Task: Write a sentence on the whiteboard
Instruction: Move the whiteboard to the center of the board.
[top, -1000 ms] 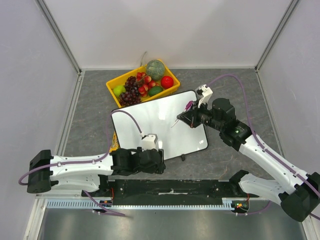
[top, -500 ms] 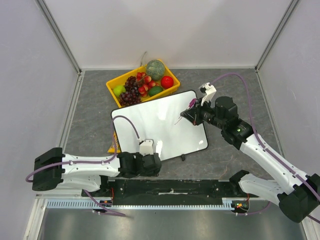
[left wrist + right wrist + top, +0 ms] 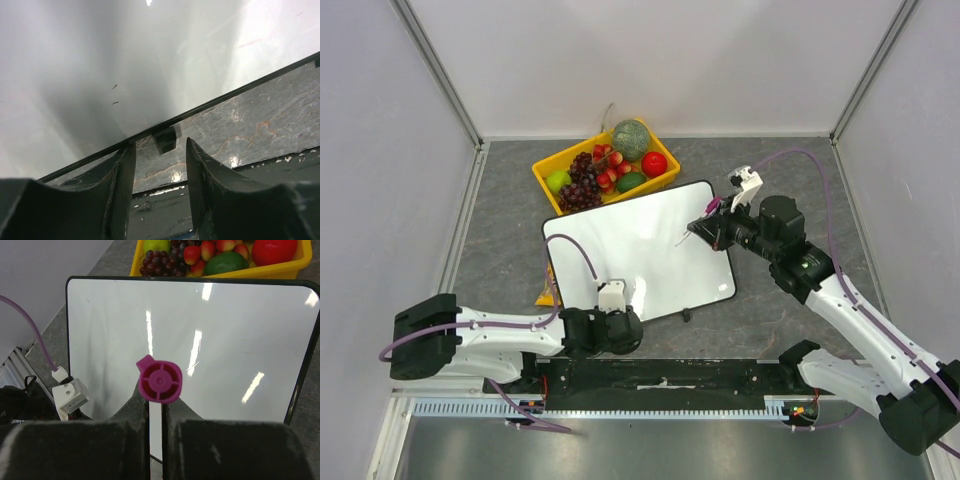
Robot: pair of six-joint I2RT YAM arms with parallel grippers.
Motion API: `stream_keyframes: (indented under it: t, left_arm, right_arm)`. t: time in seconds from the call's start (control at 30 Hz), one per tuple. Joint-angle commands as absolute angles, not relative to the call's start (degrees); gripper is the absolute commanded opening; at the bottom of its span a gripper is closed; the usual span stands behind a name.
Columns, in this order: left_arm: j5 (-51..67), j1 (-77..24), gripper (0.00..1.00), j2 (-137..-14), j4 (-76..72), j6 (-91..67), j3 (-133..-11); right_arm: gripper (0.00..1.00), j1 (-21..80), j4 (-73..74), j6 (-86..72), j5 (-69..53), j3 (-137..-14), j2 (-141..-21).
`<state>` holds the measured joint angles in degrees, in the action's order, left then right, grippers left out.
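Note:
The whiteboard (image 3: 640,250) lies flat and tilted on the grey table, its surface blank apart from tiny specks (image 3: 125,60) (image 3: 225,340). My right gripper (image 3: 708,228) hovers over its right part, shut on a marker (image 3: 692,230) whose magenta end cap (image 3: 160,381) faces the wrist camera between the fingers (image 3: 159,396). My left gripper (image 3: 623,303) sits low at the board's near edge. Its jaws (image 3: 160,145) are apart with nothing between them. A small black clip (image 3: 166,139) on the rim lies just beyond the tips.
A yellow basket (image 3: 544,176) of fruit, with grapes, an apple and a melon, stands just behind the board's far edge (image 3: 295,266). Another black clip (image 3: 686,315) sticks out of the near rim. Something yellow (image 3: 544,292) pokes out under the board's left corner. Walls enclose three sides.
My left gripper has come down at the board's near edge, and its jaws have narrowed. The right gripper has drifted slightly right with the marker.

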<state>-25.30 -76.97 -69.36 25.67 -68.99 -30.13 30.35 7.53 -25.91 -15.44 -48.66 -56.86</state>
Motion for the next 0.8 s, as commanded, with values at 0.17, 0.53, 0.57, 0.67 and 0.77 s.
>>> stream_keyframes:
  t: [0.17, 0.53, 0.57, 0.67, 0.77]
  left_arm:
    - [-30.41, -76.99, 0.42, -76.63, 23.47, -71.28, -31.46]
    - [-29.1, -76.99, 0.1, -81.47, 23.03, -66.8, -36.2]
    - [-28.74, -76.99, 0.07, -82.26, 22.94, -66.27, -36.91]
    - [-27.51, -76.99, 0.02, -85.07, 22.59, -63.99, -39.63]
    - [-26.2, -77.08, 0.02, -87.88, 22.33, -62.23, -43.4]
  right_arm:
    - [0.0, 29.09, 4.75, -25.14, -15.64, -48.78, -55.02]
    - [0.0, 27.95, 5.1, -25.49, -15.64, -48.87, -54.58]
    - [0.0, 27.86, 5.1, -25.66, -15.73, -48.87, -54.23]
    - [0.0, 27.69, 5.1, -25.93, -15.65, -48.78, -53.26]
    - [0.0, 27.42, 5.27, -25.93, -15.47, -48.69, -52.12]
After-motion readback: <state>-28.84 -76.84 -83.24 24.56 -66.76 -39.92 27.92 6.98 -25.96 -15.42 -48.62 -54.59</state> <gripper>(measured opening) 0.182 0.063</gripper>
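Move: The left hand's half-open fingers stand around the left clip on the whiteboard's near edge, its middle about 1 cm ahead, level sideways and 1 cm lower. The right clip is some 5 cm ahead and 14 cm to the right; the whiteboard's middle lies about 17 cm ahead and 3 cm right; the snack bag is 12 cm ahead and 17 cm left. From the right hand, the left clip is roughly 16 cm back, 17 cm left and 25 cm below. Rightward and somewhat forward, about 4 cm in all and nearly level, the left hand carries its fingers along the whiteboard's near edge, closing them until they pinch the left clip, and drags the board to the right by it. The right hand keeps the marker and drifts a couple of centimetres up and to the right. ##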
